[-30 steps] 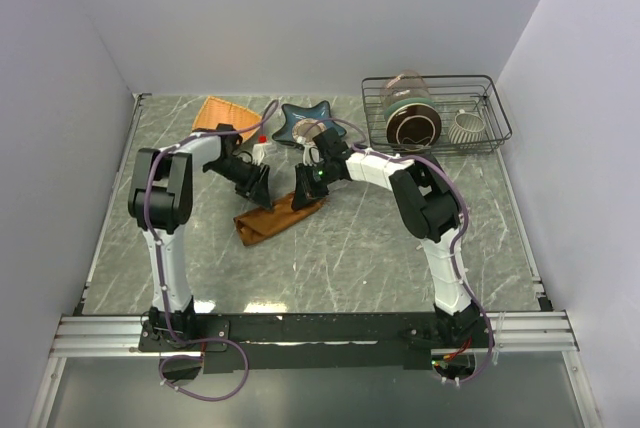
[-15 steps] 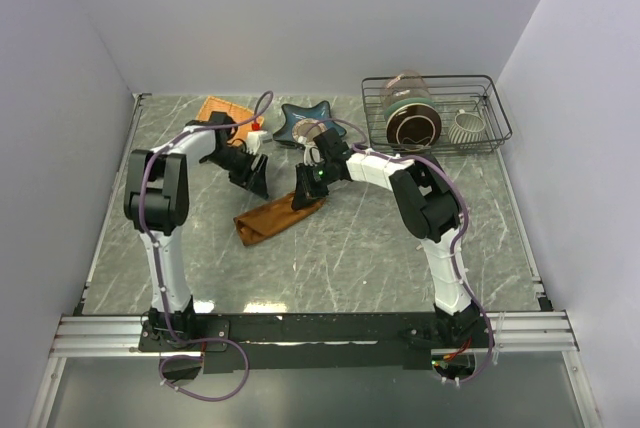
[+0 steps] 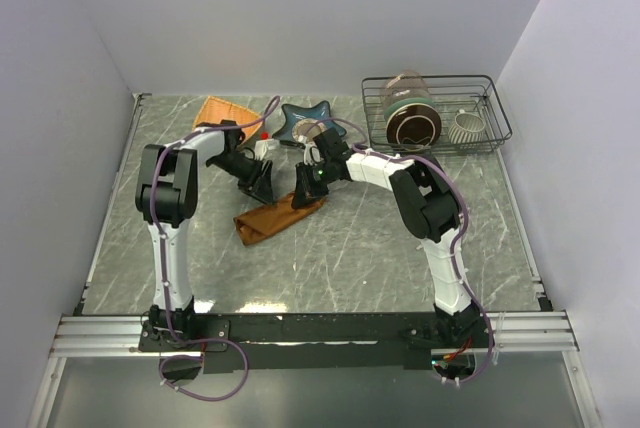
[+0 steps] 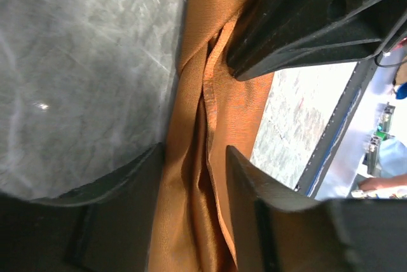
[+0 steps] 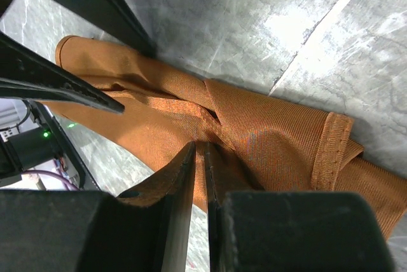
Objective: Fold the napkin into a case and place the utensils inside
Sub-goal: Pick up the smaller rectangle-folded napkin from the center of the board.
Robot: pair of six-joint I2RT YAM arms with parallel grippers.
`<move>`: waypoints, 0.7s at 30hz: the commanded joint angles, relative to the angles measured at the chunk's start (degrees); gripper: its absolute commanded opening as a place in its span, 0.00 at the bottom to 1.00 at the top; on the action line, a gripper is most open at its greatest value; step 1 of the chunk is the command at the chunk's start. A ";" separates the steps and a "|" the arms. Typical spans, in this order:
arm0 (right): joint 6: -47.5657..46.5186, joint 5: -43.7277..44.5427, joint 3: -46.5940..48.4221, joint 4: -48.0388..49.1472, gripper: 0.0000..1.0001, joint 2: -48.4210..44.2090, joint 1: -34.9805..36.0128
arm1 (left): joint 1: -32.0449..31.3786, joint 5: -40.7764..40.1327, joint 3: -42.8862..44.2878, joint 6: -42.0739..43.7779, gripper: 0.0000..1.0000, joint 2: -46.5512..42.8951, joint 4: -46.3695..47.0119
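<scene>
The rust-orange napkin [image 3: 277,216] lies folded into a narrow strip, a case, on the marble table [image 3: 380,238]. My right gripper [image 3: 306,198] is down on its far right end, shut on a raised fold of the cloth [image 5: 273,138]; the jaws are almost together in the right wrist view [image 5: 200,148]. My left gripper [image 3: 263,188] hovers at the strip's far edge, just left of the right one. In the left wrist view its fingers [image 4: 254,183] stand apart, open, straddling layered folds of the napkin [image 4: 191,157] without pinching them. No utensils show in any view.
A wire rack [image 3: 495,108] at the back right holds upright plates and a white ribbed cup [image 3: 466,126]. A dark blue star dish [image 3: 298,118] and a lighter orange woven plate [image 3: 222,111] sit behind the grippers.
The left gripper drew back from the napkin toward the woven plate, then came back down to the cloth's far edge, widening and narrowing its jaws. The right gripper has stayed clamped in place.
</scene>
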 commanded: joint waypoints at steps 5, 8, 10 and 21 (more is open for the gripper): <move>-1.09 5.76 -0.38 -0.50 0.20 1.32 -0.27 | -0.87 0.85 -0.81 -1.01 0.35 1.98 1.08; -1.09 5.68 -0.29 -0.41 0.21 1.32 -0.27 | -0.87 1.72 1.03 -1.90 0.19 2.77 1.17; -1.18 4.98 -0.21 -0.41 0.23 1.05 -0.45 | -0.96 2.16 1.65 -1.37 0.04 2.59 0.99; -5.64 -7.14 0.93 -5.23 0.53 -10.01 -7.65 | -2.80 -3.71 -2.47 6.26 0.01 -7.07 5.73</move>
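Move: The smaller folded napkin has its middle about 3 cm back and 2 cm right of the left hand, a centimetre or so below, with its far edge between that hand's open fingers. From the right hand, the napkin's middle is some 3 cm back, 4 cm left and 1 cm lower. Beyond it, the star dish stands around 19 cm ahead and 9 cm right of the left hand, and the leaf tray about 20 cm ahead and 10 cm left of it. Sinking about 1 cm over the napkin's far edge, the left hand shuts its half-open fingers and pinches the folded cloth, then starts to rise by a bit over half a centimetre. The right hand first keeps its place on the napkin, then opens its fingers and comes free, going right, up and a little forward, about 3 cm in all. ##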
